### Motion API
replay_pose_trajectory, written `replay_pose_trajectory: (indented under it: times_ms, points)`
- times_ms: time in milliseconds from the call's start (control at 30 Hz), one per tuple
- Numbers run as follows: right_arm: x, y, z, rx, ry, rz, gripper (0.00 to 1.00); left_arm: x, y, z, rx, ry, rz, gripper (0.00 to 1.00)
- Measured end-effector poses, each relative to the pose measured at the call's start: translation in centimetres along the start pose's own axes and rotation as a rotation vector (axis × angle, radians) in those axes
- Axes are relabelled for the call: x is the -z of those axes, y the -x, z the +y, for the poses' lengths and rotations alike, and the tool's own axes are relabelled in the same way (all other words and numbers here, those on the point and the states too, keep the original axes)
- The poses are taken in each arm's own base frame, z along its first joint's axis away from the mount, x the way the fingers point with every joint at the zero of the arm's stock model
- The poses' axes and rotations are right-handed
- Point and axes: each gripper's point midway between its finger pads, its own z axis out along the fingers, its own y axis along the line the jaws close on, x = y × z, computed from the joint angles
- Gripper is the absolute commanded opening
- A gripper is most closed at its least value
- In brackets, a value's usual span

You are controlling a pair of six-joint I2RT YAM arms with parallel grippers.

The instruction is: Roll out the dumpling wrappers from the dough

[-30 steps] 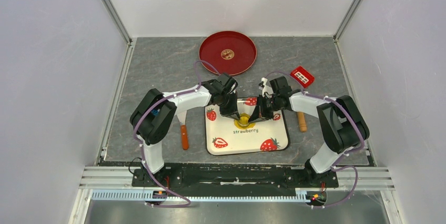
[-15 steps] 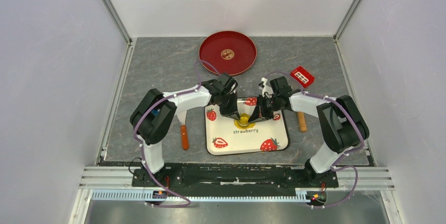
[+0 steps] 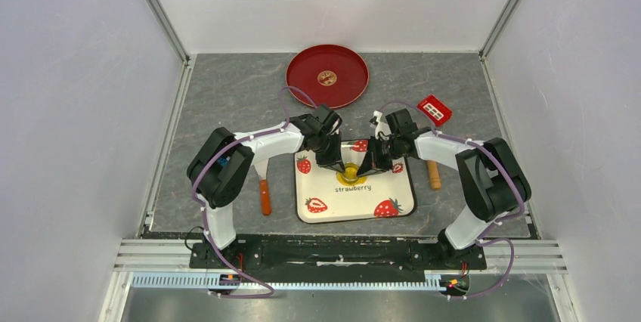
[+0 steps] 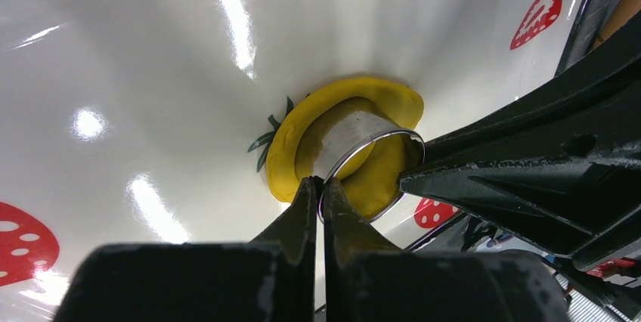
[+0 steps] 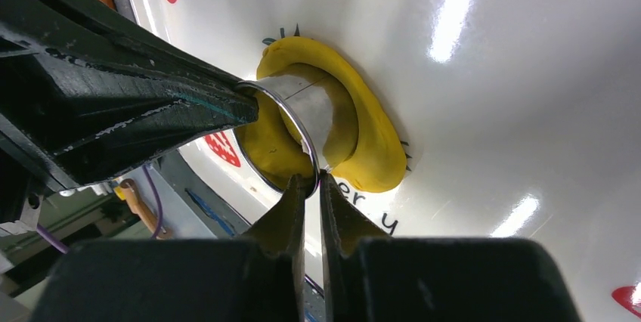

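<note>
A lump of yellow dough (image 3: 350,173) lies on the white strawberry board (image 3: 378,193). A metal ring cutter (image 4: 355,129) stands pressed into the dough (image 4: 298,133). My left gripper (image 4: 319,181) is shut on the ring's near rim. From the opposite side my right gripper (image 5: 311,177) pinches the rim of the ring (image 5: 302,106), with dough (image 5: 374,152) around it. In the top view both grippers, left (image 3: 342,166) and right (image 3: 365,168), meet over the dough. One small round emblem is printed in the middle of the red plate (image 3: 302,84).
An orange-handled knife (image 3: 264,190) lies left of the board. A wooden rolling pin (image 3: 433,174) lies to its right, partly under my right arm. A red box (image 3: 435,109) sits at the back right. White walls close in the grey table on three sides.
My right wrist has shifted very slightly towards the left. The dough, the ring and my left arm stay as they were.
</note>
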Motion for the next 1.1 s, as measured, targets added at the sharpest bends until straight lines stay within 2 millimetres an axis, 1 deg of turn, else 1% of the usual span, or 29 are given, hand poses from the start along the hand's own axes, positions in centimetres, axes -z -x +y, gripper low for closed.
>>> replay_pose_trajectory:
  times_ms: [200, 367, 500, 633, 700, 867, 967, 1100]
  points:
    - [0.3, 0.4, 0.4, 0.069, -0.034, -0.021, 0.15, 0.6, 0.2, -0.3, -0.018, 0.012, -0.006, 0.08]
    - [0.4, 0.7, 0.3, 0.108, -0.074, -0.023, 0.21, 0.7, 0.3, -0.3, -0.024, 0.051, -0.002, 0.17]
    - [0.2, 1.4, -0.2, 0.146, -0.118, -0.051, 0.36, 0.7, 0.5, -0.1, -0.028, 0.078, -0.010, 0.28]
    - [0.3, 1.6, -0.7, 0.163, -0.145, -0.060, 0.46, 0.7, 0.2, 0.1, -0.031, 0.094, -0.003, 0.33]
    - [0.3, 1.6, -0.7, 0.170, -0.145, -0.061, 0.51, 0.8, 0.3, 0.1, -0.030, 0.096, -0.001, 0.36]
    - [0.8, 1.9, -0.4, 0.188, -0.151, -0.076, 0.64, 1.0, 0.4, 0.0, -0.029, 0.095, -0.001, 0.40]
    - [1.1, 2.0, -0.3, 0.192, -0.158, -0.081, 0.74, 1.8, 0.7, -0.3, -0.029, 0.086, -0.013, 0.43]
    - [2.0, 2.6, 0.1, 0.206, -0.167, -0.104, 0.84, 3.9, 1.7, -1.5, -0.034, 0.034, -0.061, 0.46]
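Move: The round cutter, standing in the yellow dough, is about 2 cm to the right of the left hand and 2 cm to the left of the right hand, its middle some 2 cm below both. The spatula lies about 20 cm left and 4 cm back of the left hand. The rolling pin is roughly 19 cm to the right of the right hand, level with it. Both hands open and lift off the cutter, left about 4 cm up, right 2 cm up and forward. ##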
